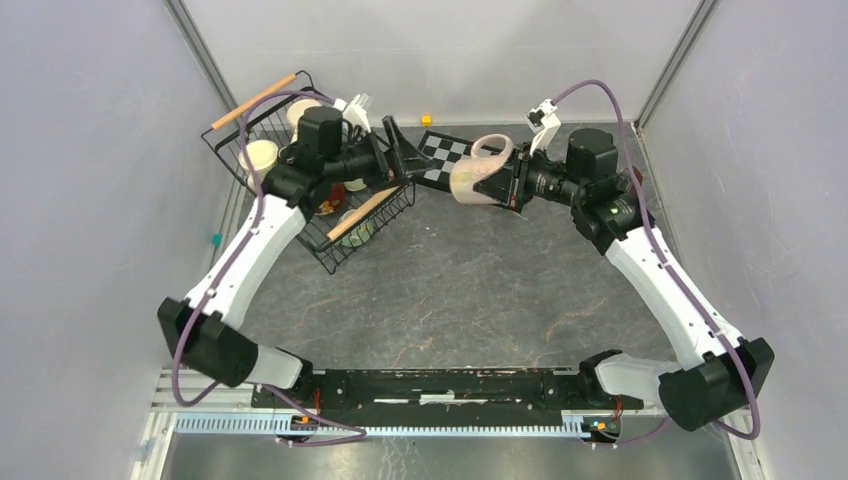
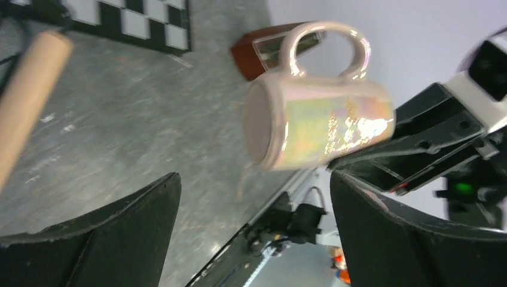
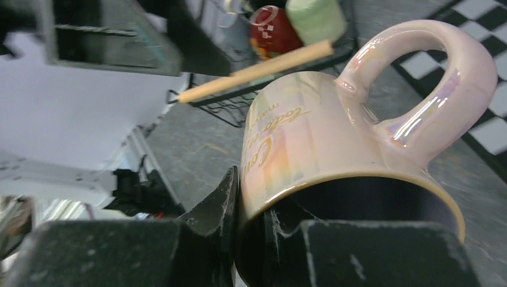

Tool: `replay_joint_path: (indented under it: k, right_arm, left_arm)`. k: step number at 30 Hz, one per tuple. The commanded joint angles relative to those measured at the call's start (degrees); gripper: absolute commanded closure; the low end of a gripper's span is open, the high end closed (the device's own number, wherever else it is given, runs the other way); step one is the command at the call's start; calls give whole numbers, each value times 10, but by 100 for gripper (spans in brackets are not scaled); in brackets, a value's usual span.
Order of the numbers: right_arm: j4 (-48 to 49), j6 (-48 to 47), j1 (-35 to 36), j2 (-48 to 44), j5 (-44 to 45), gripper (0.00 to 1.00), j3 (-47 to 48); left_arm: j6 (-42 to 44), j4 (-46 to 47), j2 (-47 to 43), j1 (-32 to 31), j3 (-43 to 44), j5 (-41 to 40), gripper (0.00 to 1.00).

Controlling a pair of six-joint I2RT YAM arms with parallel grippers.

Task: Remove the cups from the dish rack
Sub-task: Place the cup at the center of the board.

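A pearly beige-pink cup (image 1: 470,178) hangs on its side above the table, handle up. My right gripper (image 1: 500,186) is shut on its rim, one finger (image 3: 224,194) outside the wall and one inside the cup (image 3: 335,131). My left gripper (image 2: 254,179) stands wide open just left of that cup (image 2: 323,122), with nothing between its fingers, and sits by the right edge of the dish rack (image 1: 330,255). Other cups stay in the rack: two cream ones (image 1: 259,155) (image 1: 303,112) and a light green one (image 1: 360,230). A red cup (image 3: 272,30) shows there too.
A checkered board (image 1: 445,158) lies behind the held cup. A brown metronome (image 2: 269,51) stands near it. The rack's wooden handles (image 1: 255,100) (image 1: 362,212) stick out along its rims. A small yellow block (image 1: 426,120) sits by the back wall.
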Motion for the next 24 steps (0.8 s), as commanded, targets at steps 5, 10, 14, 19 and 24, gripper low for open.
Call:
replay_joint_path:
  k: [5, 10, 14, 19, 24]
  right_arm:
    - [-198, -126, 72, -10, 307, 100, 82]
    - [-251, -142, 85, -4, 431, 100, 49]
    - [-261, -155, 85, 13, 491, 100, 11]
    - [-235, -167, 71, 47, 499, 100, -39]
    - [-199, -175, 48, 81, 501, 100, -83]
  left_arm:
    - [133, -214, -114, -6, 16, -183, 0]
    - [134, -248, -158, -34, 0, -206, 0]
    - [126, -259, -179, -76, -18, -232, 0]
    - [125, -273, -195, -95, -37, -256, 0]
    - [133, -274, -213, -97, -58, -258, 0]
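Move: The cup is already in the right fingers; the bare table it sinks towards lies about 13 cm to that hand's right, level with it front to back, and some 32 cm below. The checkered board lies roughly 24 cm ahead and 2 cm left, the brown metronome about 14 cm ahead and 29 cm right, both well below the hand. From the left hand, that bare spot is about 26 cm right, 4 cm back and 32 cm down. Keeping its pinch on the cup's rim wall, the right hand carries it down some 20 cm and about 11 cm to the right, towards the bare table, the wrist turning nearly 60 degrees from sideways to steeply down. The left hand, already clear and open, swings left and draws back about 10 cm, sinking slightly at the end. ##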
